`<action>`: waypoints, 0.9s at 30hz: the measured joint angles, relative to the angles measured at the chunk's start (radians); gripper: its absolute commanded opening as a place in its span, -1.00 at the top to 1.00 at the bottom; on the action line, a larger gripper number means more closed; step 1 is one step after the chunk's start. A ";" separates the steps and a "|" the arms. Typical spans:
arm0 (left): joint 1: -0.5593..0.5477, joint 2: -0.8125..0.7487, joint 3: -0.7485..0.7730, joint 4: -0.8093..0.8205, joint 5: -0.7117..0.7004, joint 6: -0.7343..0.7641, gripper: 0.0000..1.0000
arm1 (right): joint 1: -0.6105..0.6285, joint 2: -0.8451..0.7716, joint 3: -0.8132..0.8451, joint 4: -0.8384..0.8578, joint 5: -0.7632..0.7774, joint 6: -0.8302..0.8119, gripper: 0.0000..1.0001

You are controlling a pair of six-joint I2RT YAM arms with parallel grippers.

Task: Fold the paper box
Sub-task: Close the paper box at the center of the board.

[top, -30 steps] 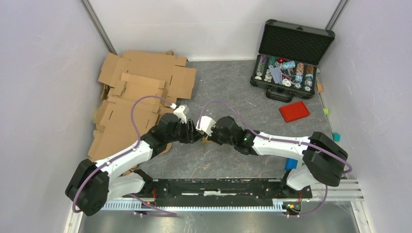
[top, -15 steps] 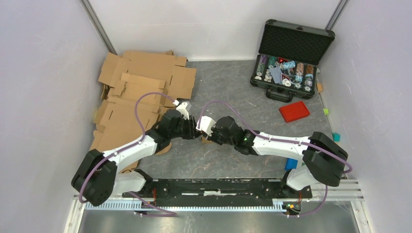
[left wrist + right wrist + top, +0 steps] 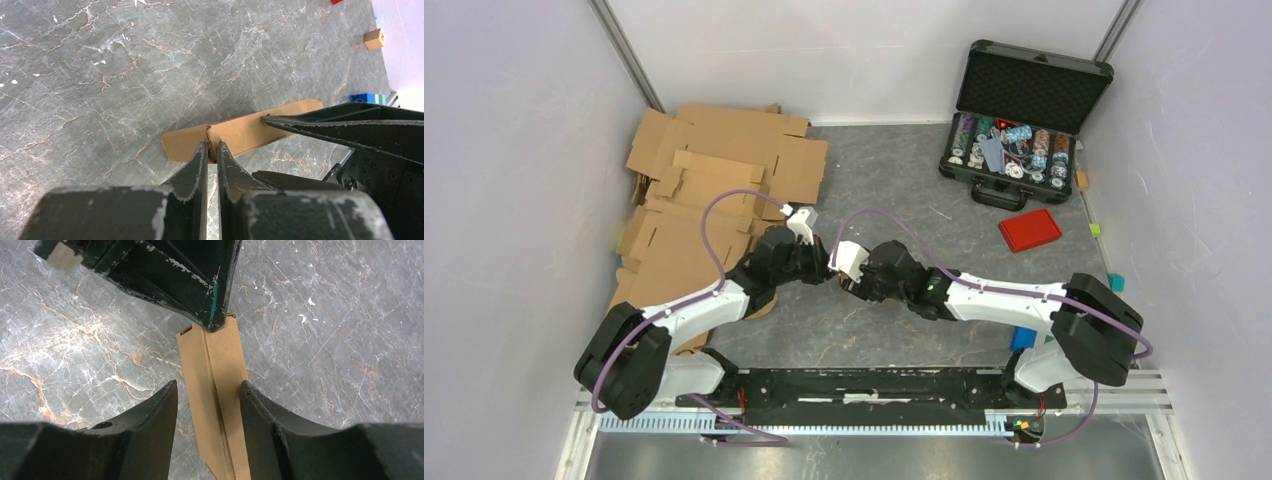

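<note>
The paper box (image 3: 245, 132) is a small, long brown cardboard box, held just above the grey marbled floor between my two arms. My left gripper (image 3: 212, 146) is shut on one end of it, its fingertips pinching the cardboard at a crease. In the right wrist view the paper box (image 3: 217, 375) runs lengthwise between the fingers of my right gripper (image 3: 209, 385), which stands open; the right-hand finger (image 3: 252, 405) lies close against the box's edge, and there is a gap on the left. In the top view the left gripper (image 3: 824, 272) and right gripper (image 3: 850, 281) meet tip to tip and hide most of the box.
A pile of large cardboard sheets (image 3: 704, 190) covers the back left. An open black case (image 3: 1022, 115) of chips stands at the back right, with a red lid (image 3: 1030, 230) in front of it. A blue block (image 3: 1024, 338) lies near the right arm's base.
My left gripper has closed onto the end of the paper box. My right gripper has opened wider around it. The left arm's base has swung slightly to the right.
</note>
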 measured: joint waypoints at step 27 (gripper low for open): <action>0.000 -0.013 -0.014 0.006 0.010 0.011 0.79 | -0.261 -0.554 -0.295 -0.103 0.127 0.494 -0.96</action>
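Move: The paper box stands on the board between my open right fingers, its middle about 3 cm to their right and some 2 cm below; its right end is about 9 cm to their right and 1 cm back. The red case is roughly 38 cm right and 12 cm ahead. From my left hand, which already pinches the box's left end, the box's middle lies about 7 cm right, 2 cm back and 2 cm below. I let the box go with my right hand: I lift its fingers free, up nearly 8 cm and a little forward, then swing right and back down about 4 cm, ending some 13 cm to the right, just beyond the box's right end. Its fingers spread wide while its wrist turns clockwise some 35 degrees and its left side rises. My left hand stays put, still pinching the left end. ##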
